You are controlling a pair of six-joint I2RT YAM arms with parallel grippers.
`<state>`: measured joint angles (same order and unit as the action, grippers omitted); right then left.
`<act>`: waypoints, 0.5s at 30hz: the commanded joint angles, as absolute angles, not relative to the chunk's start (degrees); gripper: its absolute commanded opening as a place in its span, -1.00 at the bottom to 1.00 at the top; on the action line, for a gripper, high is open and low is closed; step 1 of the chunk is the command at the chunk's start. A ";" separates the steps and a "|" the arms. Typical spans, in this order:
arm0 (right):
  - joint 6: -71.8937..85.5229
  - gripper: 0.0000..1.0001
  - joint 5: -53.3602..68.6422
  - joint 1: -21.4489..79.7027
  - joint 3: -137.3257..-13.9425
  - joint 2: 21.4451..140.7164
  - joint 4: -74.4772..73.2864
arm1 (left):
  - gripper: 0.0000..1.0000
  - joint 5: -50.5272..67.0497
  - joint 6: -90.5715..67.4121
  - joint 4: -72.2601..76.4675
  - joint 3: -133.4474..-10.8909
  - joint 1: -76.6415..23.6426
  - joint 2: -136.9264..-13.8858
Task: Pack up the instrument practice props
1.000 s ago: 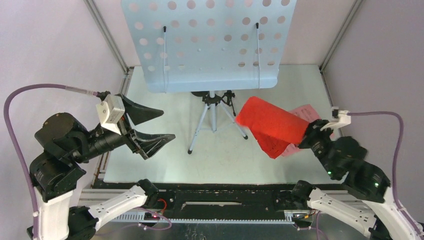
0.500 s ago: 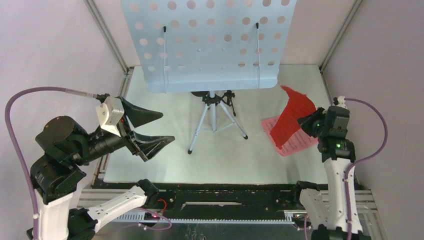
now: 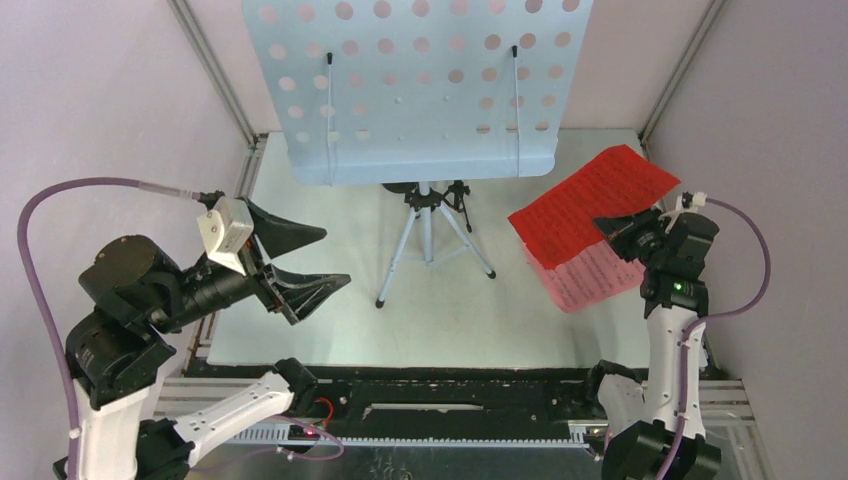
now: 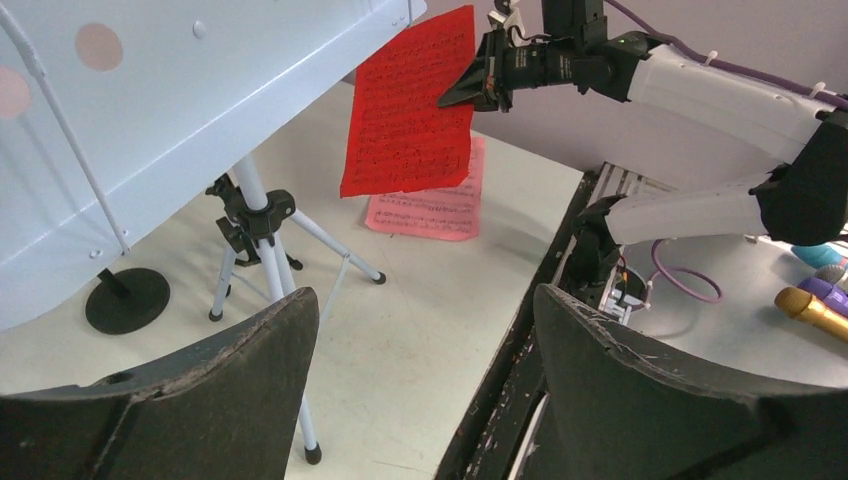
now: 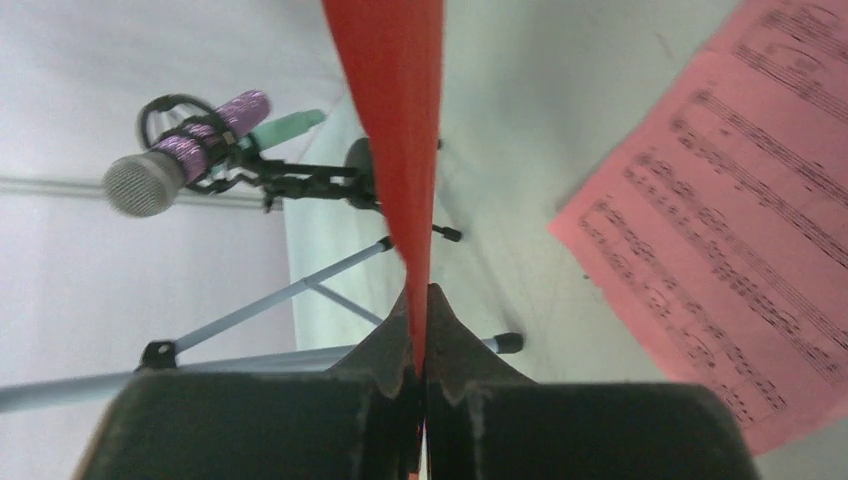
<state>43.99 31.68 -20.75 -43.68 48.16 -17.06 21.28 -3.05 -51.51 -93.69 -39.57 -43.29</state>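
Note:
My right gripper (image 3: 612, 228) is shut on the red score sheet (image 3: 590, 202) and holds it in the air above the pink score sheet (image 3: 590, 275), which lies flat on the table at the right. The red sheet shows edge-on in the right wrist view (image 5: 395, 120). The pale blue perforated music desk (image 3: 420, 85) stands on the blue-grey tripod (image 3: 428, 235) at the back middle. A glittery purple microphone (image 5: 190, 150) and a mint one (image 5: 285, 128) sit in black mounts (image 5: 300, 180) behind the tripod. My left gripper (image 3: 325, 255) is open and empty at the left.
A round black base (image 4: 125, 298) sits under the music desk. More microphones (image 4: 815, 300) lie off the table to the right in the left wrist view. Pink walls enclose the table on three sides.
My right gripper has swung the red sheet from bent and higher near the table's middle to flat and lower at the right, over the pink sheet. The left arm has barely moved.

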 commanded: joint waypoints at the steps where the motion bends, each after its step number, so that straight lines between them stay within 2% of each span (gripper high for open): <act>1: 46.83 -1.00 26.26 -21.95 -38.88 48.49 -14.93 | 0.74 20.21 -3.82 -49.72 -91.94 -39.33 -41.77; 7: 48.27 -1.00 20.74 -22.59 -32.83 52.01 -12.48 | 0.75 19.53 -4.41 -48.96 -90.31 -39.37 -40.80; 15: 48.68 -1.00 19.08 -23.40 -31.47 57.43 -8.92 | 0.75 19.04 -4.40 -48.19 -87.41 -39.30 -39.59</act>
<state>47.86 20.73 -22.59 -31.11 55.90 -13.87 19.79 -3.64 -50.24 -88.33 -39.57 -39.99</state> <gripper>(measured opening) 0.006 0.876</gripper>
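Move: The right hand already pinches the red music sheet; the pink music sheet lies some 6 cm ahead of this hand, 6 cm to its right and about 24 cm below. The music stand's nearest right foot is about 21 cm to the hand's left, 2 cm ahead and 25 cm below. From the left hand, the pink sheet lies about 27 cm ahead, 60 cm to the right and 47 cm below. Right hand keeps pinching the red sheet, lowering it about 12 cm towards the pink sheet while tipping fingers down. ##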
